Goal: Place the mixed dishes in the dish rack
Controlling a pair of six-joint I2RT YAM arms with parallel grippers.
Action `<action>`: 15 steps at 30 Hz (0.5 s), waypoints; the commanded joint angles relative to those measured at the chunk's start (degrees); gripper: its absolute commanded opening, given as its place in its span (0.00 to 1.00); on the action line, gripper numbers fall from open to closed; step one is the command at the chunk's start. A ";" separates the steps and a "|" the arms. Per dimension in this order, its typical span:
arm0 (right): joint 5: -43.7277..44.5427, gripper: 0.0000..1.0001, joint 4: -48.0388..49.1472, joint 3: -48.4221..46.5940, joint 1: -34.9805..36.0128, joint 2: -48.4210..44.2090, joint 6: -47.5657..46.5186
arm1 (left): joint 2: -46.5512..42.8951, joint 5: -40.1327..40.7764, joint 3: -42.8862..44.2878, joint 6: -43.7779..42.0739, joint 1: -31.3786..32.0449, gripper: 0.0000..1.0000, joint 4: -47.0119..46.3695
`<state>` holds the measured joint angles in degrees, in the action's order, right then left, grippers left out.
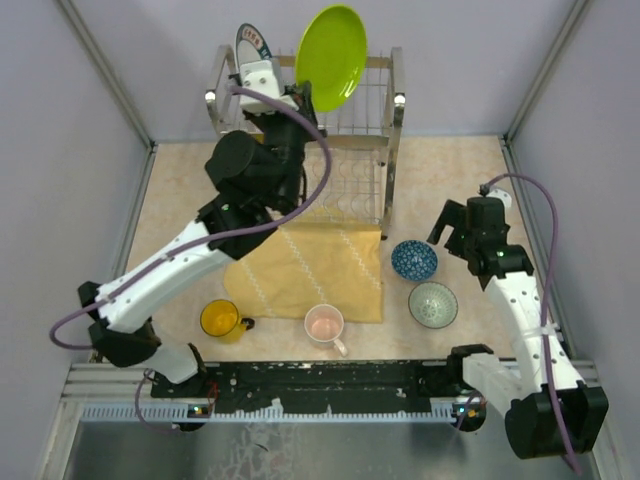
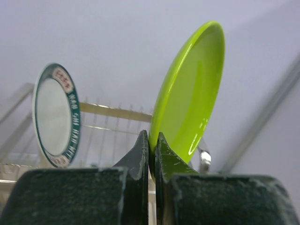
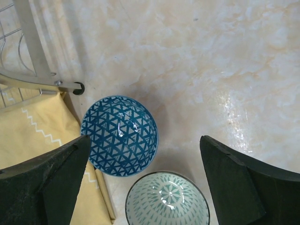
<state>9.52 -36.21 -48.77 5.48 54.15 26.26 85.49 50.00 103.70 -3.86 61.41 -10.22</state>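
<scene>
My left gripper [image 1: 300, 97] is shut on the lower rim of the lime-green plate [image 1: 332, 55], holding it upright on edge above the top of the dish rack [image 1: 385, 150]. In the left wrist view the fingertips [image 2: 143, 143] pinch the lime-green plate [image 2: 192, 98]. The white plate [image 2: 56, 115] with a dark patterned rim stands upright in the rack to the left. My right gripper [image 3: 144, 138] hangs open above the blue patterned bowl [image 3: 119, 136] and the grey-green bowl [image 3: 166, 199], touching neither. The yellow mug [image 1: 219, 319] and pink mug [image 1: 324, 324] sit near the front edge.
A yellow patterned cloth [image 1: 310, 275] lies in front of the rack, its edge beside the blue bowl. The rack's foot [image 3: 77, 87] stands just left of the bowls. Grey walls enclose the table on three sides.
</scene>
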 commanded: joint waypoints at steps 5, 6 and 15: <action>4.34 1.00 -1.08 -5.95 0.15 0.53 -2.68 | 16.54 14.87 21.78 -17.67 -3.22 0.00 -4.22; 4.49 1.00 -1.26 -6.22 0.14 0.72 -2.81 | 18.33 14.90 25.63 -15.49 -4.67 0.00 0.51; 3.95 1.00 -1.54 -6.79 0.15 2.43 -2.88 | 23.01 14.97 33.01 -4.23 -10.44 0.00 17.14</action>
<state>12.84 -38.63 -53.36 5.45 56.38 23.97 108.77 63.77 134.69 -13.13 52.25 0.60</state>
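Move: The green plate is already pinched in the left hand. The free slots for it, just right of the white plate in the dish rack's upper tier, lie about 16 cm ahead of that hand, 4 cm left and 6 cm below. The white plate's middle is some 17 cm ahead and 9 cm left, about level; the rack's right upright is 14 cm ahead, 12 cm right, 5 cm lower. From the right hand the slots are roughly 19 cm ahead, 29 cm left, 32 cm higher. The green plate, still pinched by its rim, is carried forward about 9 cm over the dish rack's upper tier by the left hand, almost level, with a late swing of some 3 cm left towards the white plate. Meanwhile the wrist turns about 25 degrees counter-clockwise and tips slightly down; the fingers stay shut. ##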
